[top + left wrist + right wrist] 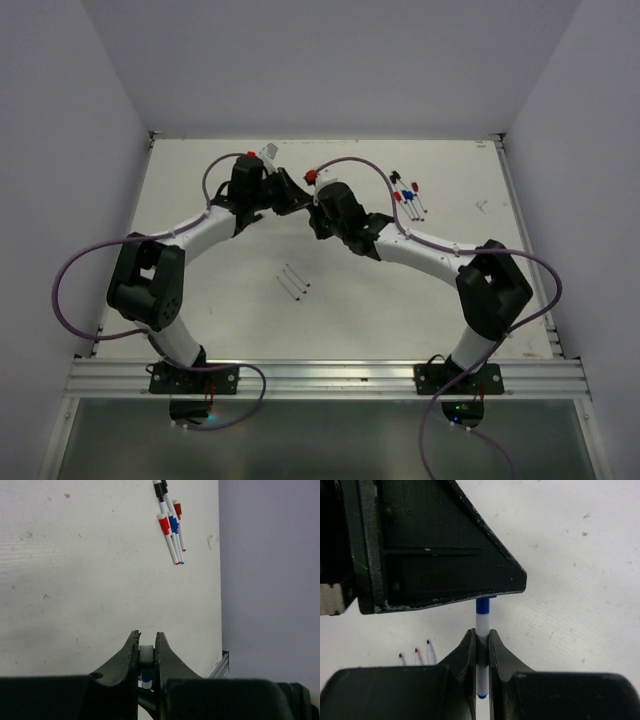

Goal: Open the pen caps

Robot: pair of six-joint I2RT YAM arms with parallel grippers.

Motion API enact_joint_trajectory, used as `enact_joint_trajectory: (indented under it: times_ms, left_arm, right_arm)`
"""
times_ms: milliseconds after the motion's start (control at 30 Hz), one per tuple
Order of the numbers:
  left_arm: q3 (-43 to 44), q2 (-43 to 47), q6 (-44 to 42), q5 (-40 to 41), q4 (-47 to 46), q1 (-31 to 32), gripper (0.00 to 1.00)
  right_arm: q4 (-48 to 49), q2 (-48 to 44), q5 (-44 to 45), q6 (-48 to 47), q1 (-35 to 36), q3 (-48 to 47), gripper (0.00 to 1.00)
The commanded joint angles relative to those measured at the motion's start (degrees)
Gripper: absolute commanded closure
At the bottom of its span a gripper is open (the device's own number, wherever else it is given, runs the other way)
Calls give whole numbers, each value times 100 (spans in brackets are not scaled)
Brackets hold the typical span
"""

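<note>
One pen (482, 625) with a white barrel and a blue cap (482, 605) is held between both grippers above the table's far middle. My right gripper (481, 632) is shut on the white barrel. My left gripper (146, 637) is shut on the capped end, whose white and blue show between its fingers (131, 652). In the top view the left gripper (296, 192) and right gripper (313, 200) meet tip to tip, hiding the pen. Several capped pens (406, 192) with red, blue and black pen caps (169, 524) lie at the far right.
A few uncapped pens (293, 283) lie side by side mid-table, their dark tips (417, 652) showing in the right wrist view. The table's right edge and metal rail (222, 662) are far from the left gripper. A white wall stands behind.
</note>
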State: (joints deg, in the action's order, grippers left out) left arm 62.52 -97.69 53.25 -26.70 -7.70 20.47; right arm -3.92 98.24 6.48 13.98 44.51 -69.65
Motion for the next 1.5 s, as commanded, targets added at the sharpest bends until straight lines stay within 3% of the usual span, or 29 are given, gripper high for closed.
enact_joint_trajectory:
  times_ms: [0,133,300,367,400,500,567,633,800,1000,1100,1267,1467]
  left_arm:
    - [427,251,-210,1360,612,-131,100]
    - [524,-48,-228,1457,736,-227,100]
    - [359,-251,-228,1378,483,-298,100]
    - [191,-198,-210,1072,-52,-315,100]
    - [-19,-180,-202,914,-282,-342,100]
    - [-266,-224,-149,27,-818,-465,100]
    - [-503,-181,70,-465,-1283,-596,100]
    - [-758,47,54,-564,-1330,-719,100]
    - [-899,382,-149,-573,-1365,-930,100]
    - [-1233,611,290,-801,-2375,-1150,100]
    - [-1155,567,406,-837,-2369,-1212,100]
    - [-172,259,-919,277,-26,-1107,100]
    - [452,-259,-1748,1228,1225,-878,100]
  right_arm:
    - [-513,55,1926,-378,488,-6,100]
    - [-504,169,2576,-580,734,74,100]
    - [-521,152,2596,-677,857,294,100]
    - [-408,3,2027,-450,683,486,100]
    - [-207,-67,1136,-153,560,574,100]
    - [337,-261,-281,192,76,961,100]
    - [514,-235,-629,377,-161,1093,100]
    - [874,-217,-1600,604,-441,1251,100]
    - [1411,-77,-2939,957,-751,1366,100]
    - [2815,319,-4839,1923,-944,1471,100]
    - [2601,354,-4596,1786,-944,1481,100]
    - [765,362,-3262,775,-707,813,100]
    - [-398,766,-1888,44,-215,364,100]
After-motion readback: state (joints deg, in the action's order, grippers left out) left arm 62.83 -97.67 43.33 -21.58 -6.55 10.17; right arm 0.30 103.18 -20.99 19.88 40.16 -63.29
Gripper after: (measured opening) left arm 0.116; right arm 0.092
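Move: The left hand holds the blue cap of a pen whose body the right hand grips. The nearest loose black cap lies about 8 cm ahead, 16 cm left and 16 cm below the left hand, with a red cap 2 cm farther left of it and another black cap 6 cm left of it. From the right hand, the nearest uncapped pen lies roughly 8 cm back, 6 cm left and 14 cm down; the farthest one is about 12 cm back, 8 cm left. Both sink 4 cm, then left pulls the cap forward-left about 10 cm; right draws the pen back, down. ##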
